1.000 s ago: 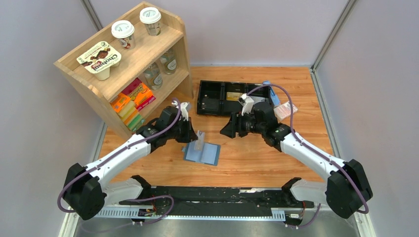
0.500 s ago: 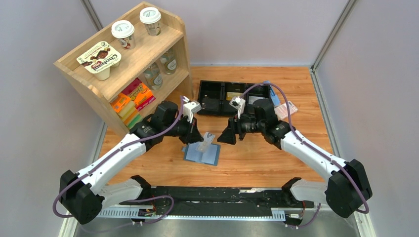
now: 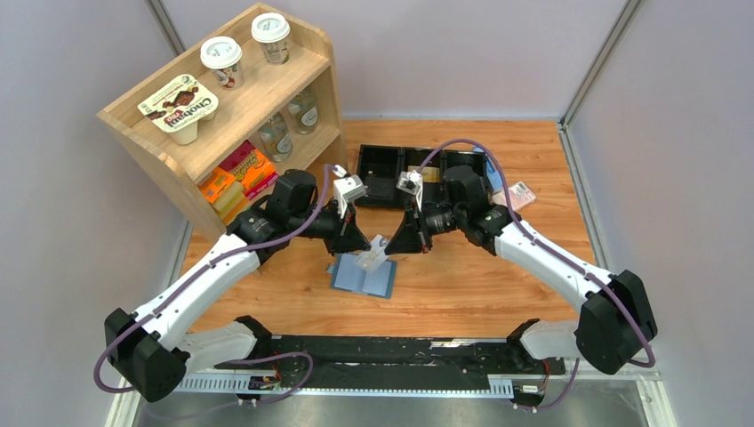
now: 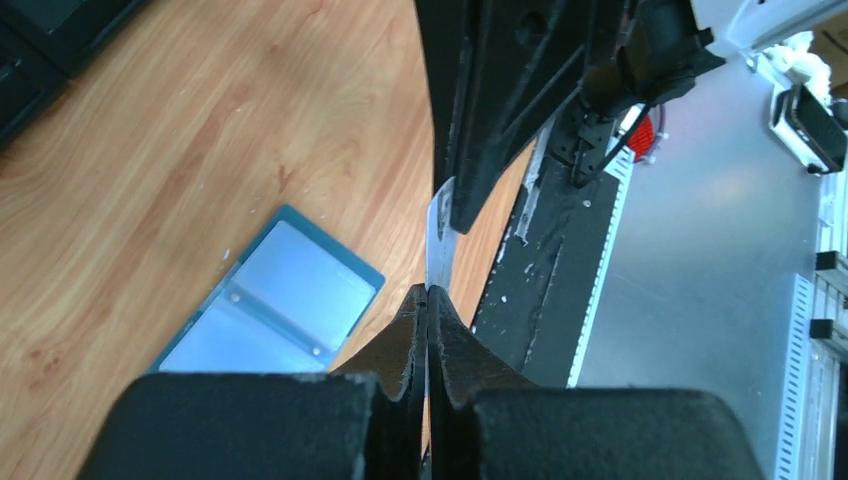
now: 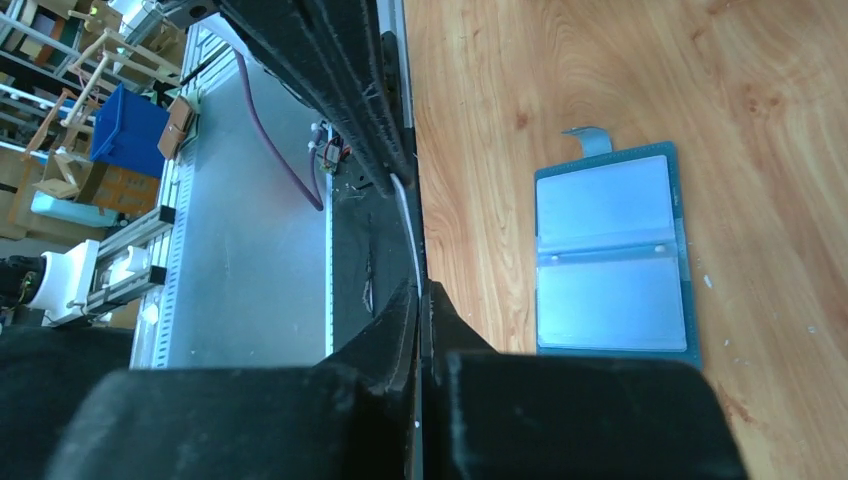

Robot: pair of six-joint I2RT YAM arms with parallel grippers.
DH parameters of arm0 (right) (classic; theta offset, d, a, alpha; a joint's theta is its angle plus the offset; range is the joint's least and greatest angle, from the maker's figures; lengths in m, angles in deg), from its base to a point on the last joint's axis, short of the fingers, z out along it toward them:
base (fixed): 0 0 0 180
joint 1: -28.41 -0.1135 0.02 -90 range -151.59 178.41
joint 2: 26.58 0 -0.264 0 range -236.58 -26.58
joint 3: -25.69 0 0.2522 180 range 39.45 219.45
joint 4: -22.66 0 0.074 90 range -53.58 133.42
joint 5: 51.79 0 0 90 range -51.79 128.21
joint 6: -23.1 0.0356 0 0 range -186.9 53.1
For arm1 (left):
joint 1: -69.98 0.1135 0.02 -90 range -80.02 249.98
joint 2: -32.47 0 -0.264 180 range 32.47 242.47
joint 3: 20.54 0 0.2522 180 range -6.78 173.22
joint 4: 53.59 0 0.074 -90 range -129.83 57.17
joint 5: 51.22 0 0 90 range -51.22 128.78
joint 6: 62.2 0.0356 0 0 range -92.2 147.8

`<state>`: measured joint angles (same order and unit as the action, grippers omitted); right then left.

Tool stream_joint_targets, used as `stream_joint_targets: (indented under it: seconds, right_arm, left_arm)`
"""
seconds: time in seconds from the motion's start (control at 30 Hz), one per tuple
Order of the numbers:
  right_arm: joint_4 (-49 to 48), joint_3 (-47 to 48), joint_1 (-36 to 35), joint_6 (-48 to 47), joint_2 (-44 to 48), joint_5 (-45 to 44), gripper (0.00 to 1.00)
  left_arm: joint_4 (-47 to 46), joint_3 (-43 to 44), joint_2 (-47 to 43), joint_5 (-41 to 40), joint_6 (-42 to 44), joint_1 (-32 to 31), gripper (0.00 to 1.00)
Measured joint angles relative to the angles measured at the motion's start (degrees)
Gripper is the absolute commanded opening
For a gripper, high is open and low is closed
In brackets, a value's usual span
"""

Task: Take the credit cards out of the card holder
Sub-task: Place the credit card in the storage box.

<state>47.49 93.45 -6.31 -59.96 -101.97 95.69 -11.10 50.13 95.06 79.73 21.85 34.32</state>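
The teal card holder (image 3: 356,281) lies open and flat on the wooden table, pale inside (image 4: 270,300) (image 5: 610,260). I see no credit cards in its pockets. Just above its far right corner a thin whitish card (image 3: 375,255) stands on edge in the air. My left gripper (image 3: 364,247) is shut on it from the left, the card edge-on beyond its tips (image 4: 438,235). My right gripper (image 3: 391,247) is shut on the same card from the right (image 5: 410,225). The two grippers face each other tip to tip.
A long black tray (image 3: 378,185) with a gold card (image 3: 418,173) in it lies behind the grippers. A wooden shelf (image 3: 222,116) of cups and boxes stands at the back left. A pink-white packet (image 3: 518,194) lies right of the tray.
My right gripper has moved left up to the card and shut on it. My left gripper has carried the card a little to the right and stayed shut.
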Motion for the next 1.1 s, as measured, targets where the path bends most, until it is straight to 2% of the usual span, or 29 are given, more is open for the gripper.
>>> stream_joint_targets:
  seconds: [0.03,0.07,0.13,0.17,0.23,0.37,0.43,0.57,0.83,0.97,1.1]
  right_arm:
    - [0.3,0.1,0.0,0.0,0.0,0.3,0.0]
    - [0.6,0.1,0.1,0.0,0.0,0.3,0.0]
    - [1.0,0.2,0.3,0.1,0.0,-0.1,0.0]
    - [1.4,0.2,0.5,0.1,0.0,-0.5,0.0]
    - [2.3,0.2,1.6,0.4,0.0,-2.3,0.0]
    - [5.2,0.7,6.1,1.7,0.0,-8.2,0.0]
    - [7.1,1.3,8.8,2.5,0.0,-12.2,0.0]
    - [11.7,4.3,16.0,5.5,0.0,-23.0,0.0]
    - [16.1,12.9,31.1,12.0,-4.4,-41.2,0.0]
    - [15.8,17.5,33.0,12.6,-12.3,-44.0,0.0]
    - [14.8,20.3,32.9,13.2,-20.5,-43.0,0.0]
  left_arm:
    - [0.3,0.1,0.2,-0.6,0.2,0.2,0.11]
    - [0.6,0.2,0.3,-1.3,0.3,0.2,0.14]
    - [0.9,0.3,0.4,-3.6,0.4,0.0,0.27]
    - [1.2,0.6,0.4,-4.9,0.6,-0.1,0.4]
    - [1.3,0.8,0.0,-9.0,0.3,-0.3,0.55]
    - [1.9,0.7,-2.8,-19.7,-1.3,-0.3,0.75]
    - [1.9,-0.2,-5.3,-25.4,-2.0,-0.3,0.8]
    - [2.4,-3.6,-11.2,-37.3,-3.3,-0.3,0.84]
    - [3.4,-9.2,-16.1,-53.4,-3.9,-0.3,0.9]
    - [3.2,-10.6,-17.3,-57.0,-4.5,-0.3,0.91]
    - [2.5,-10.6,-17.5,-58.3,-5.5,-0.3,0.91]
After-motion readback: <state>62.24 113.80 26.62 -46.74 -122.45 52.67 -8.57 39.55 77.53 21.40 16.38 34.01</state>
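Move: Both hands already pinch the credit card. The storage box's right compartment lies about 30 cm ahead of the right hand, 22 cm to its right and 16 cm below. The middle compartment is 11 cm left of the right one, the blue box 8 cm right of it and 3 cm farther out. The card holder lies 6 cm ahead and 6 cm left of the right hand, 18 cm below. From the left hand the right compartment is about 30 cm ahead, 27 cm right and 17 cm below. The left fingers open wide and let go of the card, that hand drawing off some 15 cm left and 7 cm forward while swinging counter-clockwise. The right hand keeps its pinch and carries the card about 25 cm forward and nearly as far right to the right compartment, turning some 70 degrees clockwise, fingers dipping, and sinking mainly at the end. ##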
